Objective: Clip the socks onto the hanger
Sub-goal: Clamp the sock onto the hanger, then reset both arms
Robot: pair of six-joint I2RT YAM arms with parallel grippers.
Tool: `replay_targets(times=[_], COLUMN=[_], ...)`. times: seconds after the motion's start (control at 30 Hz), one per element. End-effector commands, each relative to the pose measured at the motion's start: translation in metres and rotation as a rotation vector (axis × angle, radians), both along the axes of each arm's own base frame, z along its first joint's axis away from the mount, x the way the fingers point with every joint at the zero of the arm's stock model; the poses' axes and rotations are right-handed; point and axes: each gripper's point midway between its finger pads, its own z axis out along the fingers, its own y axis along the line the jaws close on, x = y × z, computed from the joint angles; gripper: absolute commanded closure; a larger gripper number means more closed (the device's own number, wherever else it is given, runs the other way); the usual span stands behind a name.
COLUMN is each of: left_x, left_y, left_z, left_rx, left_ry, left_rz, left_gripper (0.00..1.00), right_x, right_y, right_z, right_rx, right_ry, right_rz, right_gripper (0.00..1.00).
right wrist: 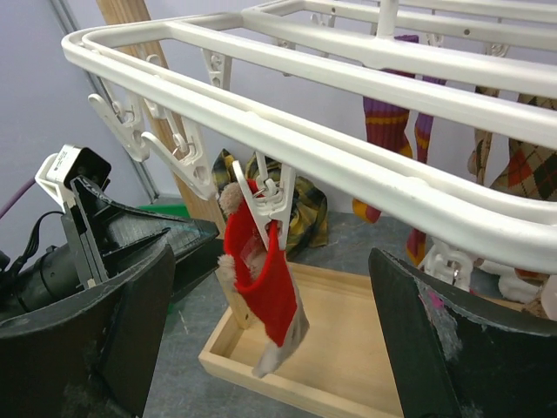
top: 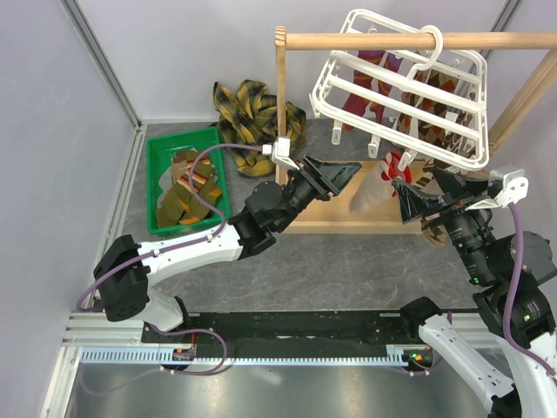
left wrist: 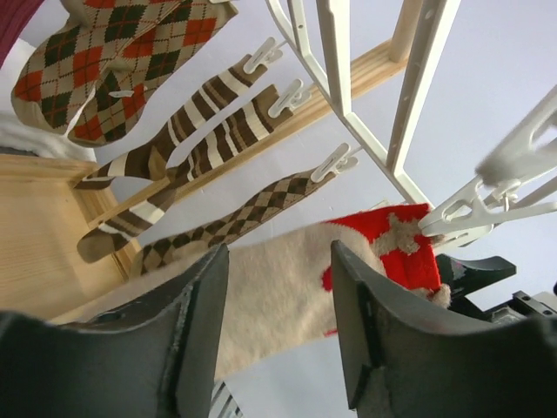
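Observation:
The white grid hanger (top: 400,87) hangs by its hook from the wooden rod. A beige sock with a red cuff (top: 370,193) dangles from a clip (right wrist: 270,196) at the hanger's near edge. My left gripper (top: 348,172) is just left of this sock, its jaws apart; in the left wrist view the sock (left wrist: 278,287) lies beyond the gap, not pinched. My right gripper (top: 418,185) stands wide open to the sock's right, and the sock (right wrist: 265,279) hangs free ahead of it. Argyle (left wrist: 104,61) and striped socks (left wrist: 187,131) hang from other clips.
A green bin (top: 157,174) at the left holds more socks (top: 187,187). A yellow-and-black plaid cloth (top: 252,109) lies behind it. The wooden rack's rod (top: 365,39) carries the hanger, and its tray (right wrist: 348,357) sits under the hanging sock.

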Motion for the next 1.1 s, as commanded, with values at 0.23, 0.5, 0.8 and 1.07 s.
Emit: replay_targets(times=[0.23,0.5,0.8,1.07], left_x=[0.002,0.004,0.013,0.03], left_y=[0.035,0.056,0.086,0.141], left_z=[0.016,0.002,-0.027,-0.042], left_rx=[0.096,0.307,0.517,0.601], left_ry=[-0.134,-0.218,-0.265,-0.221], left_rz=[0.133,0.191,0.155,0.138], left_gripper=[0.27,0.17,0.15,0.15], right_x=[-0.017,-0.018,-0.024,-0.022], right_y=[-0.022,-0.018,0.013,0.0], right_z=[0.031,0.04,0.057,0.044], right_rx=[-0.025,-0.026,-0.071,-0.122], right_ry=[-0.028,0.051,0.103,0.193], right_rz=[-0.07,-0.049,0.121,0.055], right_gripper=[0.02,0.02,0.02,0.02])
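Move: The red-cuffed sock already hangs from its clip, about 8 cm to the right of the left hand, 1 cm ahead and a little below; from the right hand it is some 6 cm ahead, 7 cm left and 10 cm lower. The green bin is roughly 39 cm to the left hand's left, 12 cm ahead and 34 cm below. The rack's left post stands about 15 cm to the left hand's left and 14 cm ahead. The clipped sock is left behind as the left hand draws off leftward about 11 cm towards the green bin, later also sinking and edging forward, rolling some 30 degrees with its left side rising while its half-open fingers spread wider. The right hand, still wide open, rises about 5 cm beside the hanger, easing slightly back, then dips a little. ##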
